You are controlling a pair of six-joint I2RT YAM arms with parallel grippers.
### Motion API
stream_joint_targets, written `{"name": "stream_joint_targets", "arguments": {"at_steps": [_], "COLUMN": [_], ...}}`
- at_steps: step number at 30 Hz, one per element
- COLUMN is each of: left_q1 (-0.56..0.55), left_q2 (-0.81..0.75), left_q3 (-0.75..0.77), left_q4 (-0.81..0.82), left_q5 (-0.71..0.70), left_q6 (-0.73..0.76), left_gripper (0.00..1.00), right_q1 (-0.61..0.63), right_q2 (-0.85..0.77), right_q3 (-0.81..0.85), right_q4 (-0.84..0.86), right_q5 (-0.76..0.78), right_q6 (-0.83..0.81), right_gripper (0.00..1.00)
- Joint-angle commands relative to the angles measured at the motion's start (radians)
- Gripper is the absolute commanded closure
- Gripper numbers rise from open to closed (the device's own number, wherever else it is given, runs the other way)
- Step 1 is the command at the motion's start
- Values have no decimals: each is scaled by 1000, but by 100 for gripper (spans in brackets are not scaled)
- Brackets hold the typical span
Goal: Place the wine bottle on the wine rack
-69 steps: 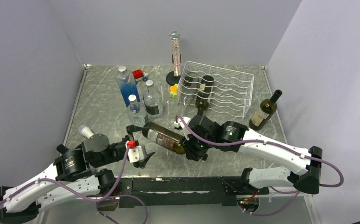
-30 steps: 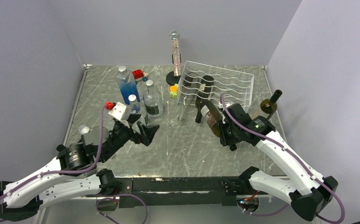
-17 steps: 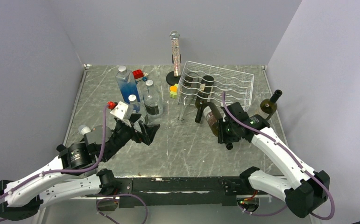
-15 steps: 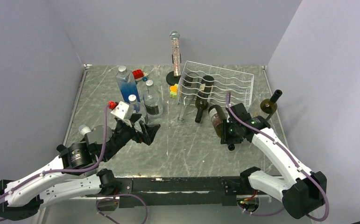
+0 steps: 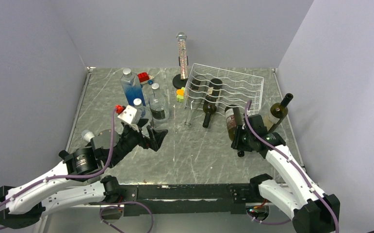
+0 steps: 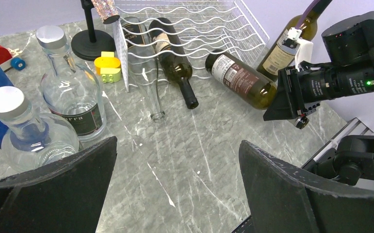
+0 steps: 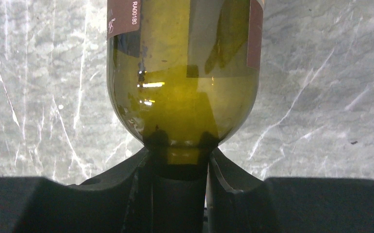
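My right gripper is shut on the neck of a green wine bottle with a dark red label. The bottle lies nearly level, its base pointing at the front edge of the white wire wine rack. The right wrist view shows the bottle's shoulder just beyond the right gripper, over the marble table. The left wrist view shows that bottle, the right gripper and the rack. My left gripper hovers open and empty at mid-left, also open in its own view.
A dark bottle lies in the rack, just right of a clear one. Another wine bottle stands right of the rack. Clear bottles, a blue bottle, a glitter tube and a yellow brick crowd the left and back.
The right arm has carried the wine bottle from the table's middle to the rack's front and swung its base toward the rack. The left arm rose, then shifted slightly.
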Motion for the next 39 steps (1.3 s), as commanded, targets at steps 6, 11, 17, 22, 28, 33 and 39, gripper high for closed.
{"name": "stream_joint_targets", "arguments": {"at_steps": [6,11,17,22,28,33,39], "left_q1": [2,2,2,2,2,2,2], "left_q2": [16,39,94,104,101,112,105], "left_q3": [40,55,110,99,71,73,50], "left_q4": [27,22,-22,1,42,25,45], "left_q5": [19,39,62,79,102,94,91], "left_q6": [0,1,-11,-32,-27,-33,-23], "left_gripper": [1,1,1,1,1,1,1], "right_q1": [-9,-10,-10,-10,-12,-14,-20], "right_q2": [-74,-73,-14,99,248,371,506], "right_q3": [-104,-178,-229,-206,-148,-85,-10], "right_q4": [451,650,868,1002,1093,1112,1127], "right_q5": [106,130,158,143,129,135,126], "right_q6": [94,98,115,70,44,15,15], "right_gripper": [100,100,100,100,100,100,100]}}
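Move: The right hand holds the wine bottle by its neck; the rack's free slot lies about 26 cm ahead, 3 cm left and some 4 cm lower. The wine bottle already racked is centred around 22 cm ahead and 17 cm left of this hand, the standing bottle roughly 10 cm ahead and 20 cm right. From the left hand, the slot is some 33 cm ahead, 40 cm right and 28 cm below. Right hand feeds neck-gripped bottle 13 cm forward, 5 down into the rack, fingertips tilting up; left drifts right. ##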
